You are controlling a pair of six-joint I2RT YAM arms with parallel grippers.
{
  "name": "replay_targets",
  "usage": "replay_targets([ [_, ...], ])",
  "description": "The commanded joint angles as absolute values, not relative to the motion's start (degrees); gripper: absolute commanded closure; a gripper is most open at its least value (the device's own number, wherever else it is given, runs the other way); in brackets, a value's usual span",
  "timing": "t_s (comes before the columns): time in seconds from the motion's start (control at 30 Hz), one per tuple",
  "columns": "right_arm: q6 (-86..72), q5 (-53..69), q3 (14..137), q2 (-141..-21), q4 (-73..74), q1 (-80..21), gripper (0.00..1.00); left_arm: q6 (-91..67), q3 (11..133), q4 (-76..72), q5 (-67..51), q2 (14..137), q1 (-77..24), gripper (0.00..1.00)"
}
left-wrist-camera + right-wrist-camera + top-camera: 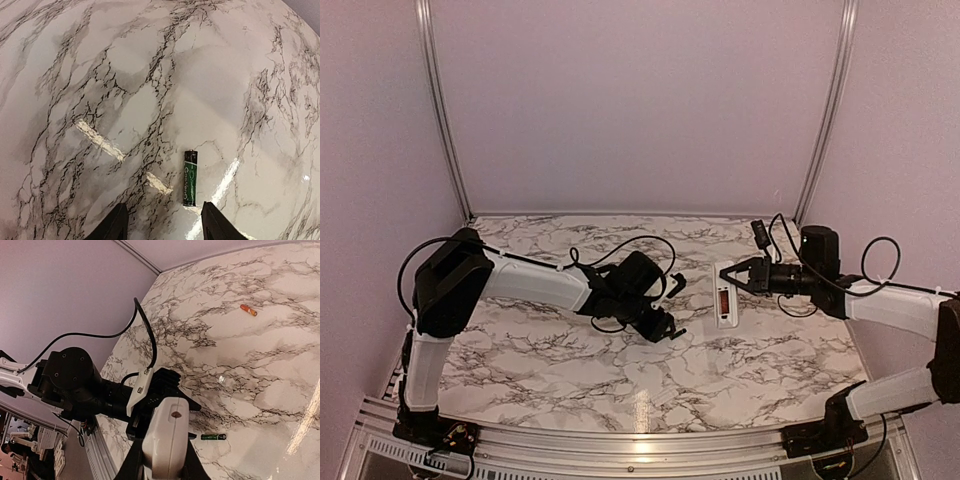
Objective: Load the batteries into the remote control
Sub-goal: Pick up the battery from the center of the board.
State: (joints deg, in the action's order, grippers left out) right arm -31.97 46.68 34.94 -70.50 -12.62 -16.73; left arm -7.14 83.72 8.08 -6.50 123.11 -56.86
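Note:
My right gripper (732, 275) (162, 467) is shut on one end of the white remote control (726, 305) (167, 437) and holds it over the right half of the table. Its open recess faces up with a red battery (724, 300) inside. A green-and-black battery (190, 177) (213, 437) lies flat on the marble. My left gripper (668, 332) (164, 212) hangs open just above and short of it, nothing between its fingers. The battery sits close to the line of the right finger. Another orange-red battery (248, 310) lies loose farther off on the table.
The marble table top (570, 350) is walled by pale panels at the back and sides, with metal posts (445, 110) in the corners. The left arm's black cable (620, 245) loops over its wrist. A metal rail (620, 450) runs along the near edge.

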Motion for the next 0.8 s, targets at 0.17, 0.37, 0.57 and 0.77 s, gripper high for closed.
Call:
replay_targets([
  [0.17,-27.99,48.42,35.63,-69.64,-6.51,-15.52,1.0,-0.34,94.88,19.43,-5.2,129.6,-57.6,0.51],
  [0.37,-26.81,49.12,36.21,-69.89,-3.1,-13.03,1.0,2.24,100.34,23.35,-6.73,132.97,-58.56,0.58],
  [0.57,-25.98,49.27,36.38,-70.09,-0.94,-12.04,1.0,3.43,104.56,26.9,-5.72,135.97,-59.51,0.67],
  [0.77,-24.93,48.95,36.93,-70.84,1.58,-12.11,1.0,5.23,106.07,31.09,-3.18,137.48,-60.25,0.84],
])
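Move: The green battery lies on the board about 3 cm to the right of my left hand, level with it forward and some 3 cm below. The remote control, in my right hand's grip, is about 11 cm to my left hand's right, 2 cm nearer me and 12 cm higher. The orange battery is about 26 cm ahead and 3 cm left. From my right hand, the green battery is some 10 cm left, 18 cm below and level forward. I slide my half-open left hand about 3.5 cm right along the green battery, low over the board, sinking some 2 cm mostly towards the end, while the fingers steepen and swing clockwise about 10 degrees and close in on its two sides. My right hand keeps hold of the remote control and lowers it about 3 cm, drifting 2 cm right. ##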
